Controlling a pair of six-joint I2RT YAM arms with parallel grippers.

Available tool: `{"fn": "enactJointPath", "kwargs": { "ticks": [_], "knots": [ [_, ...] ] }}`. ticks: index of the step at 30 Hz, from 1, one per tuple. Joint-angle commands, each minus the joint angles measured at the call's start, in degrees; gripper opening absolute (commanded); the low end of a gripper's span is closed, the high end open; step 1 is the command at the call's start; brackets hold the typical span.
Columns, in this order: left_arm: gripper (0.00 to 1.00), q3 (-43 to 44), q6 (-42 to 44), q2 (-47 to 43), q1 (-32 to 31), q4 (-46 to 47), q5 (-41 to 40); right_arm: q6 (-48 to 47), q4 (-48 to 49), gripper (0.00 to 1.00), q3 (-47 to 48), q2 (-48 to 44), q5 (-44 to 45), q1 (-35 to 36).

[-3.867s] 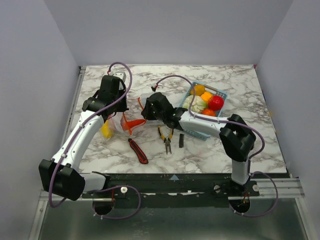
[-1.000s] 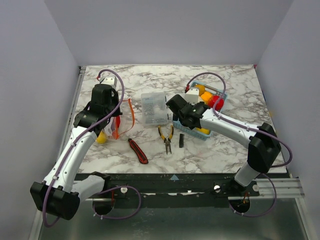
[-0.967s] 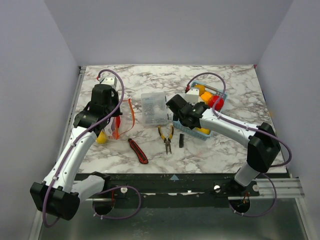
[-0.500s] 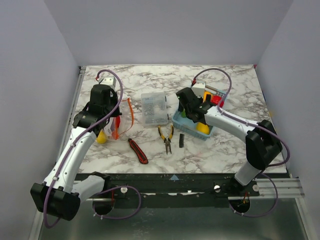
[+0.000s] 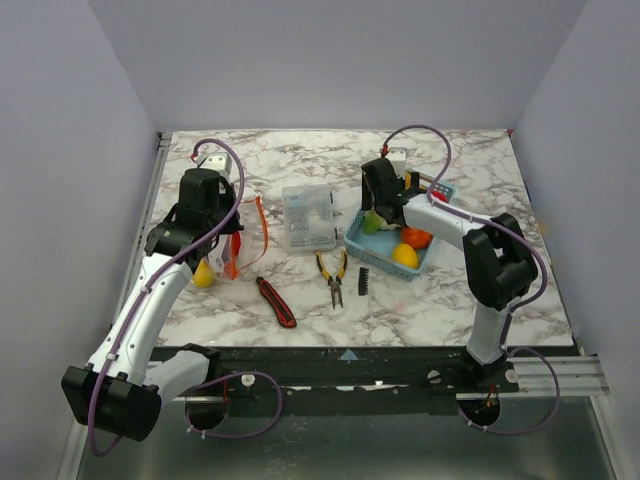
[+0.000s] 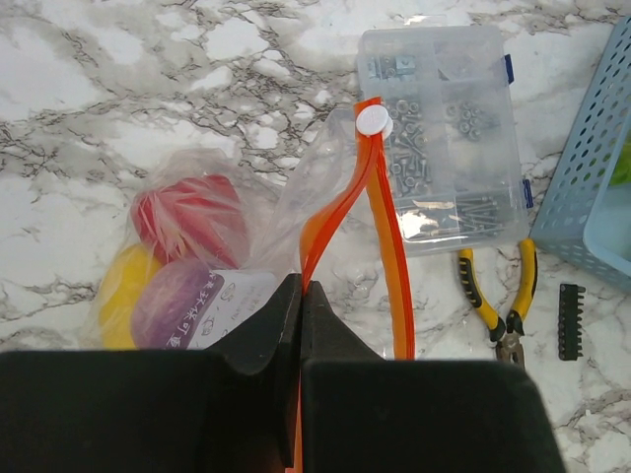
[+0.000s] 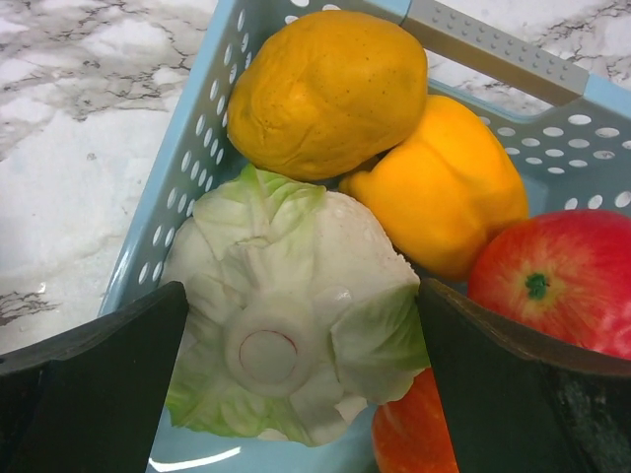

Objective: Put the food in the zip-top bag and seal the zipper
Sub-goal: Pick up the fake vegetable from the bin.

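The zip-top bag [image 6: 296, 197] lies at the table's left with a red piece [image 6: 187, 212], a yellow piece [image 6: 123, 296] and a purple piece [image 6: 173, 305] of food inside. Its zipper [image 6: 389, 256] is an orange strip standing apart at the mouth. My left gripper [image 6: 301, 288] is shut on one side of that strip; from above the gripper [image 5: 228, 240] is over the bag [image 5: 240, 235]. My right gripper [image 7: 296, 365] is open, low inside the blue basket [image 7: 202, 138], its fingers either side of a white-green cabbage [image 7: 296, 296]. A yellow-orange fruit [image 7: 330, 89], yellow pepper [image 7: 439, 192] and red apple [image 7: 562, 286] lie beside the cabbage.
A rigid clear compartment box [image 5: 307, 218] stands between the bag and the basket [image 5: 358, 240]. Yellow-handled pliers [image 5: 333, 275], a black bit strip [image 5: 364, 281] and a red-and-black utility knife [image 5: 277, 302] lie in front of it.
My right arm has swung from the table's middle to the basket, opened its jaws wide and come down over the cabbage. The left gripper has kept its hold on the zipper strip.
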Motion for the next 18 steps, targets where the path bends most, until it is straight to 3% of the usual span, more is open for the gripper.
{"fn": "enactJointPath", "kwargs": {
  "ticks": [1,4,14,18],
  "knots": [
    [0.0,-0.2,-0.7,0.2,0.6,1.5,2.3,-1.7,0.5,1.0,-0.6,1.5,-3.9,-0.7],
    [0.0,-0.2,-0.9,0.1,0.9,1.6,2.6,-0.1,0.6,0.96,-3.1,1.8,-5.0,-0.8],
    [0.0,-0.6,-1.1,-0.3,1.2,1.9,3.5,4.2,0.6,0.33,-6.1,3.4,-7.5,-0.8],
    [0.0,-0.3,-1.2,0.1,1.3,1.7,4.2,3.6,1.2,0.15,-6.0,1.9,-7.7,-0.8]
  ]
}}
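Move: My right hand hovers wide open over the bin: the cauliflower, stalk up, sits right under its fingers, its middle about 4 cm below and 2 cm ahead. The mango lies some 7 cm beyond it, 2 cm to its right; the yellow pepper is 5 cm ahead and 6 cm right of my hand, the red apple 10 cm right and 1 cm ahead, the tomato 4 cm back and 7 cm right. From my left hand the cauliflower lies about 37 cm right, 3 cm ahead, 14 cm lower. I close my right fingers from wide open to roughly a quarter, bringing them in from both sides onto the cauliflower's stalk and pinching it. First I sink about 1 cm onto it, then stay low, easing a little forward and left while the wrist rolls some 5 degrees, left side rising. ##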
